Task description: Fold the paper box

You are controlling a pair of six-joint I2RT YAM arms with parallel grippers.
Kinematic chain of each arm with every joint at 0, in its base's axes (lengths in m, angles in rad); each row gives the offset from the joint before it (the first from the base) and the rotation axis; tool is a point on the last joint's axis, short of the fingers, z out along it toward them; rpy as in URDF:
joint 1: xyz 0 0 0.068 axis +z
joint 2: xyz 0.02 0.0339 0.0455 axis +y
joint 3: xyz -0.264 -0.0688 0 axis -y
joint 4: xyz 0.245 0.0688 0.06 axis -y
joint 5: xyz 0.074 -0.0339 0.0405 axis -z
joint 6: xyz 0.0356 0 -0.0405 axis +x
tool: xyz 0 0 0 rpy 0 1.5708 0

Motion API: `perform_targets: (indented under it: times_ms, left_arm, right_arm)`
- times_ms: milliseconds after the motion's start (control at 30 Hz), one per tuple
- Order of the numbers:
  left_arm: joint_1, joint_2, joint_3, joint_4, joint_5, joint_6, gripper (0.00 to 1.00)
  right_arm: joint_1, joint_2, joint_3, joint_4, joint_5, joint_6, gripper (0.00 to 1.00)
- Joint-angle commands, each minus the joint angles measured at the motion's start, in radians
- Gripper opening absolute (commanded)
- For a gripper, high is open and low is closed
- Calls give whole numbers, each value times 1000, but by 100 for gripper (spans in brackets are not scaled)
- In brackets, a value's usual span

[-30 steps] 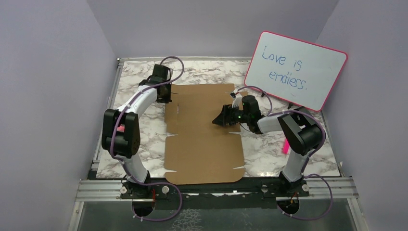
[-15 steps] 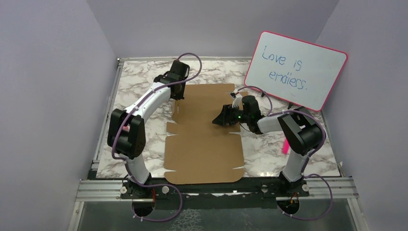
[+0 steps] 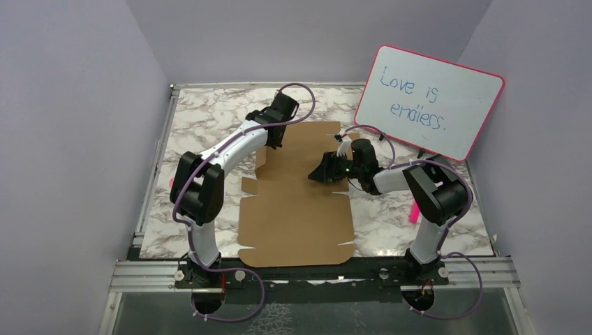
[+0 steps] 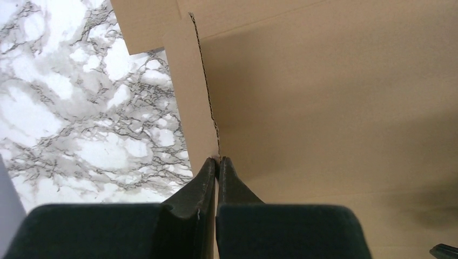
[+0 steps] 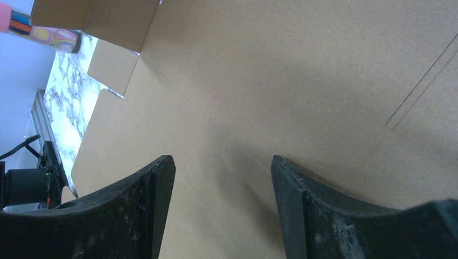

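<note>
The paper box [image 3: 297, 209] is a flat brown cardboard sheet with flaps and slits, lying on the marble table. My left gripper [image 3: 274, 132] is at the sheet's far left part, shut on the edge of a side flap that stands raised off the table. In the left wrist view the fingertips [image 4: 209, 168] pinch that thin flap edge [image 4: 186, 86], with the main panel [image 4: 335, 97] to the right. My right gripper [image 3: 321, 173] stands open, low over the sheet's right middle. In the right wrist view its fingers [image 5: 156, 183] straddle bare cardboard [image 5: 281, 70].
A pink-rimmed whiteboard [image 3: 429, 101] with blue writing leans at the back right. A pink item [image 3: 413, 213] lies by the right arm, another [image 3: 172, 183] by the left arm. A colourful pen-like object [image 5: 48, 33] lies beyond the sheet. Purple walls enclose the table.
My left gripper has swung right and a little farther back, carrying the left flap up and inward over the sheet. The right gripper has stayed still.
</note>
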Motion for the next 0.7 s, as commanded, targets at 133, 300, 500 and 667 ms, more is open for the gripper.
perform_targets:
  times_ms: [133,300,500,667]
  left_arm:
    - [-27,5,39,-105,-99,0,7]
    - [-27,-35,21,-127,-200,14,17]
    - [-18,-108,-10,-128,-263,22,29]
    - [8,-171,7,-113,-219,19,42]
  right_arm:
    - [13,11,-20,-7,21,5,71]
    - [14,2,-26,-9,17,4,71]
    - [14,-30,-3,-49,5,-9,71]
    - [13,-83,38,-126,20,-38,71]
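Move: The paper box's left side flap is raised and still pinched along its upper edge by the left fingers; its middle lies about 3 cm left, 3 cm back and 4 cm below them. The far corner tab is some 7 cm left and 5 cm ahead, the near tab 8 cm left and 12 cm back, both roughly 9 cm down. From the right hand the flap's middle is about 15 cm left, 8 cm ahead and 4 cm higher. The left side flap is let go: the left fingers, shut on its edge, open to about a third while the hand goes some 4 cm left, out towards the flap's crease, rolling about 10 degrees so its left side lifts. Late on it also climbs about 3 cm, drawing slightly back. The right hand stays in place, open, low over the main panel. ##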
